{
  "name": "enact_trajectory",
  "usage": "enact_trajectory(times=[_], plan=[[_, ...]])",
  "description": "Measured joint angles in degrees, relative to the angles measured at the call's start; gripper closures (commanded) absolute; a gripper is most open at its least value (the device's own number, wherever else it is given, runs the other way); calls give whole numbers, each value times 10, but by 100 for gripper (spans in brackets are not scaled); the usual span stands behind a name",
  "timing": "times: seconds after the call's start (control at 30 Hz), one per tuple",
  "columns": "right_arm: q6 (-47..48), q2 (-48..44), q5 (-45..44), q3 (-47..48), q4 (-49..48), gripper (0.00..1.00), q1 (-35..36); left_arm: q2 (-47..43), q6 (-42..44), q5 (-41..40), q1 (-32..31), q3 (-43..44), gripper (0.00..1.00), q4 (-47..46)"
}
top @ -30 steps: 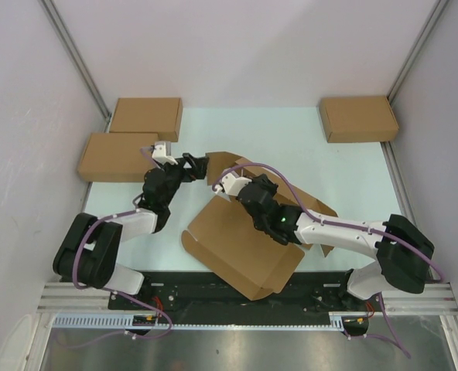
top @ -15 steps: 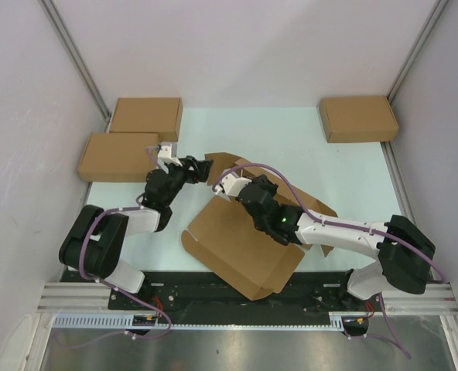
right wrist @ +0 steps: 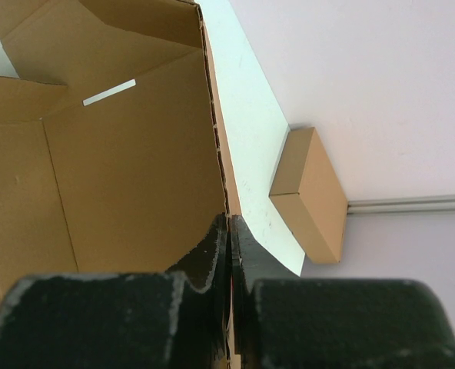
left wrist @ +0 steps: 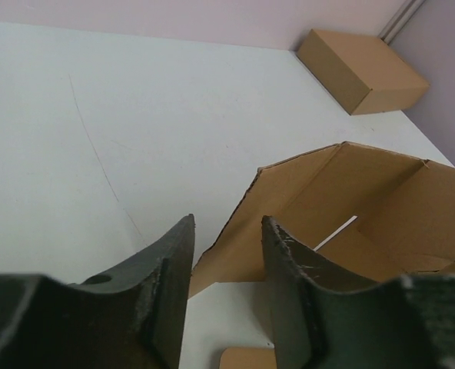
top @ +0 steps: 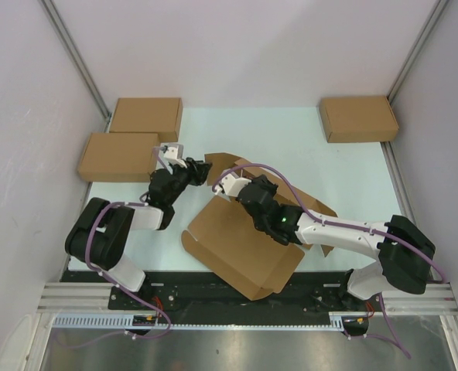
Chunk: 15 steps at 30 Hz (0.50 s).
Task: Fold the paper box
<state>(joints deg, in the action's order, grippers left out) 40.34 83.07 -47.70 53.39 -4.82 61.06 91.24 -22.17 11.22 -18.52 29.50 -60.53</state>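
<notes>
The paper box (top: 240, 247) lies half folded in the middle of the table, its large brown panel tilted toward the near edge. My right gripper (top: 227, 185) is shut on the upper edge of one raised wall; in the right wrist view that wall (right wrist: 120, 177) runs straight into the closed jaws (right wrist: 229, 219). My left gripper (top: 204, 171) sits just left of the box's far-left flap (top: 223, 162). In the left wrist view its fingers (left wrist: 174, 261) stand partly apart around the gripper's gap (left wrist: 227, 223), with the flap's edge (left wrist: 289, 192) just beyond them and nothing clamped.
Three closed cardboard boxes stand at the back: two on the left (top: 145, 117) (top: 117, 157), close behind my left arm, and one on the right (top: 358, 118). Walls with metal posts enclose the table on both sides.
My left gripper has slid right toward the box's far-left flap and its jaws have narrowed. The right gripper and the box have stayed put.
</notes>
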Motion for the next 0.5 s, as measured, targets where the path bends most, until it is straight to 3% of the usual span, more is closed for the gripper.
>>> enact_trajectory(times=[0.2, 0.33, 0.5], plan=[[-3, 0, 0, 0, 0, 100, 1, 0, 3, 10, -2, 0, 79, -13], [-3, 0, 0, 0, 1, 100, 1, -11, 6, 12, -5, -1, 99, -5], [-10, 0, -2, 1, 2, 100, 0, -52, 20, 20, -16, -14, 100, 19]])
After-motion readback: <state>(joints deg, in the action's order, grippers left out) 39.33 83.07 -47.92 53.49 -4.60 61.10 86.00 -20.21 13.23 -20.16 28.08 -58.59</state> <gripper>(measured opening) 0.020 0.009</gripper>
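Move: The left fingers, half open, already straddle the free edge of the box's upright flap, roughly 1 cm ahead and 1 cm to the right of the hand point, level with it. From the left hand, the panel edge held by the right hand is some 16 cm right and 4 cm back, a little higher; the large flat panel's middle is about 11 cm right, 23 cm back and 10 cm below. From the right hand, the flap edge lies about 15 cm left, 5 cm ahead and slightly lower. The left fingers shut on the upright flap's edge and pinch it, while the hand rises about 2 cm and then also draws back about 2 cm, easing slightly right towards the right hand, with only a few degrees of wrist turn. The right hand holds still, keeping its closed pinch on the raised panel's edge. ##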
